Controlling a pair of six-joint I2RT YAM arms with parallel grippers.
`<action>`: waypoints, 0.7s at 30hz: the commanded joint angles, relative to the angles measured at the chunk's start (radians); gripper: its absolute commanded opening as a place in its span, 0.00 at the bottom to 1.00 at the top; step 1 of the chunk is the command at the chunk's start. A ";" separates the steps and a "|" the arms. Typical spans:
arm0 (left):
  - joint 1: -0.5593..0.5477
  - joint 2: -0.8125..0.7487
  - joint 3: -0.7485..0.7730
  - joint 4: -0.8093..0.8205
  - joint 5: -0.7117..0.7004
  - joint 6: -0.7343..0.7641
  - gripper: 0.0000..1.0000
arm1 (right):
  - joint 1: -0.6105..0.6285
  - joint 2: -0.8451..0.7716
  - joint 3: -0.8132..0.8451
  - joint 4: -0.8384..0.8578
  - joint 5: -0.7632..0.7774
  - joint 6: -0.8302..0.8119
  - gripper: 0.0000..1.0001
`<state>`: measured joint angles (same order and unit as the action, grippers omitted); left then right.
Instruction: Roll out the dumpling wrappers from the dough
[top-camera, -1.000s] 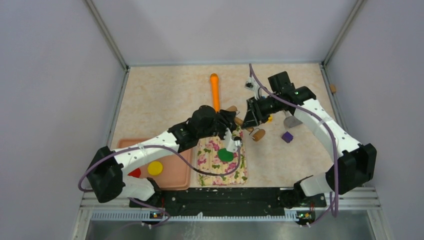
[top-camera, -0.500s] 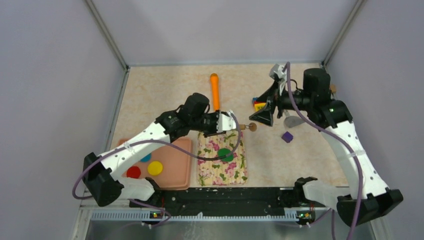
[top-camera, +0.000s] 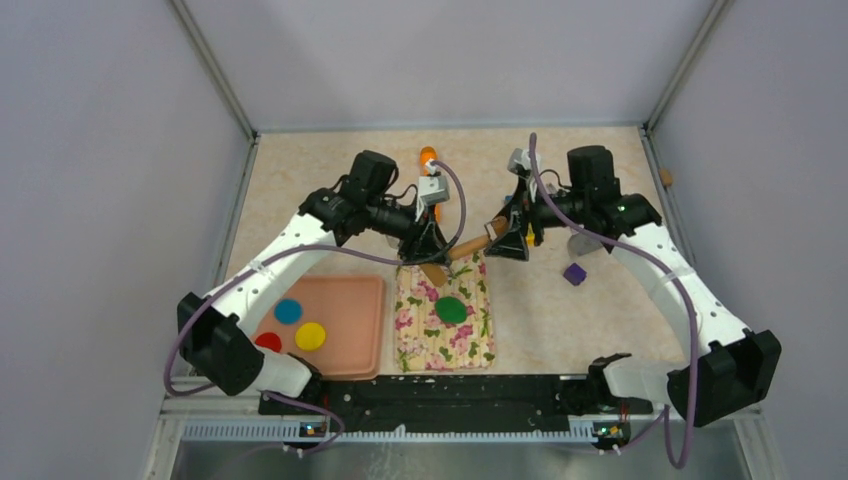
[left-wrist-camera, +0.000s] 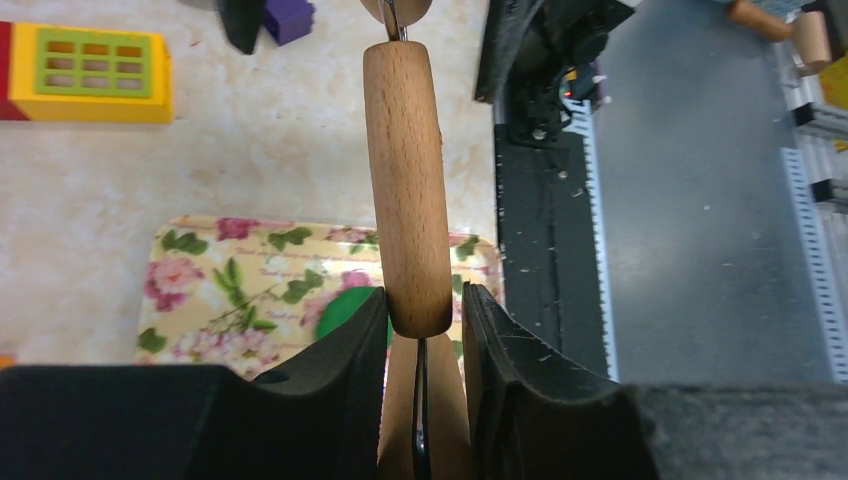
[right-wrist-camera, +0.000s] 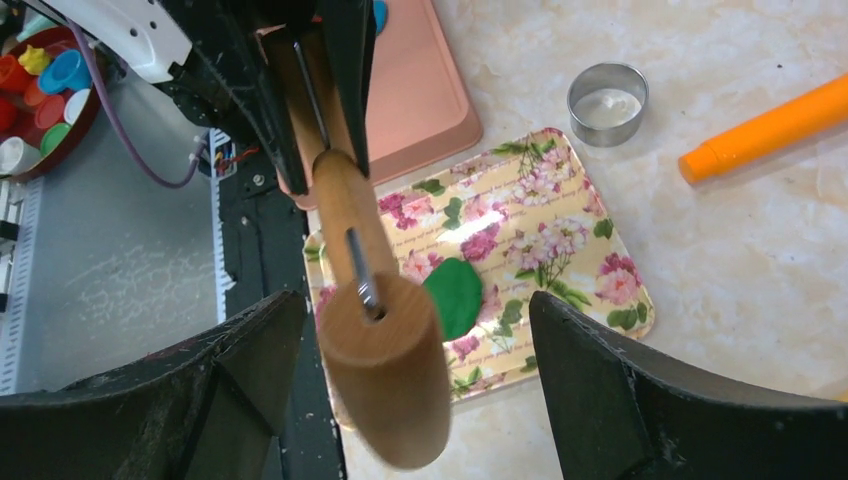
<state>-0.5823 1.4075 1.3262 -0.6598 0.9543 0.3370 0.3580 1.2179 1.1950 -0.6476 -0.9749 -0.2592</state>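
A wooden rolling pin (top-camera: 463, 247) hangs tilted above the far edge of the floral mat (top-camera: 470, 340). My left gripper (left-wrist-camera: 422, 335) is shut on its near handle (left-wrist-camera: 420, 410); the barrel (left-wrist-camera: 405, 180) points away from it. My right gripper (right-wrist-camera: 420, 400) stands open around the far handle (right-wrist-camera: 385, 385), with a gap on both sides. The dough (top-camera: 451, 309), a dark green flattened oval, lies on the mat below the pin and also shows in the right wrist view (right-wrist-camera: 455, 293). Blue (top-camera: 289, 311), yellow (top-camera: 310, 335) and red (top-camera: 268, 342) dumpling wrappers lie in the pink tray (top-camera: 345, 300).
An orange cylinder (right-wrist-camera: 765, 130) lies on the table behind the mat, next to a round metal cutter (right-wrist-camera: 607, 103). A purple block (top-camera: 574, 273) sits right of the mat. A yellow and red toy block (left-wrist-camera: 85, 75) lies farther back.
My right gripper let go of the pin, swung away to the right, then came back open around the far handle. The left gripper lifted the pin a little and turned it.
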 joint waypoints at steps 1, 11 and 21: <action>0.010 0.013 0.046 0.053 0.178 -0.090 0.00 | 0.021 0.020 0.019 0.122 -0.070 0.055 0.83; 0.034 0.056 0.045 0.137 0.216 -0.172 0.00 | 0.060 0.039 0.005 0.079 -0.125 0.080 0.59; 0.057 0.098 0.056 0.148 0.198 -0.187 0.00 | 0.060 0.052 -0.016 0.090 -0.135 0.113 0.16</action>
<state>-0.5430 1.4895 1.3350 -0.5758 1.1336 0.1688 0.4103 1.2591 1.1908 -0.5789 -1.0760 -0.1532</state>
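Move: The roller's wooden handle hangs left of the open right gripper, its middle about 7 cm left, 3 cm back and 1 cm lower; the near roller already sits just inside the jaws, level with them and about 1 cm left. The green dough lies some 12 cm left, 3 cm back and 22 cm below. The left gripper holds the handle's other end, with the handle's middle about 5 cm to its right and 1 cm ahead. Slide the right gripper about 2 cm left and then back nearly as far, past the near roller onto the handle's right end, and shut the wide-open fingers until they pinch it. Keep the left gripper's hold on the other end, easing it about 1 cm right and tilting it some 10 degrees to line the tool up. ##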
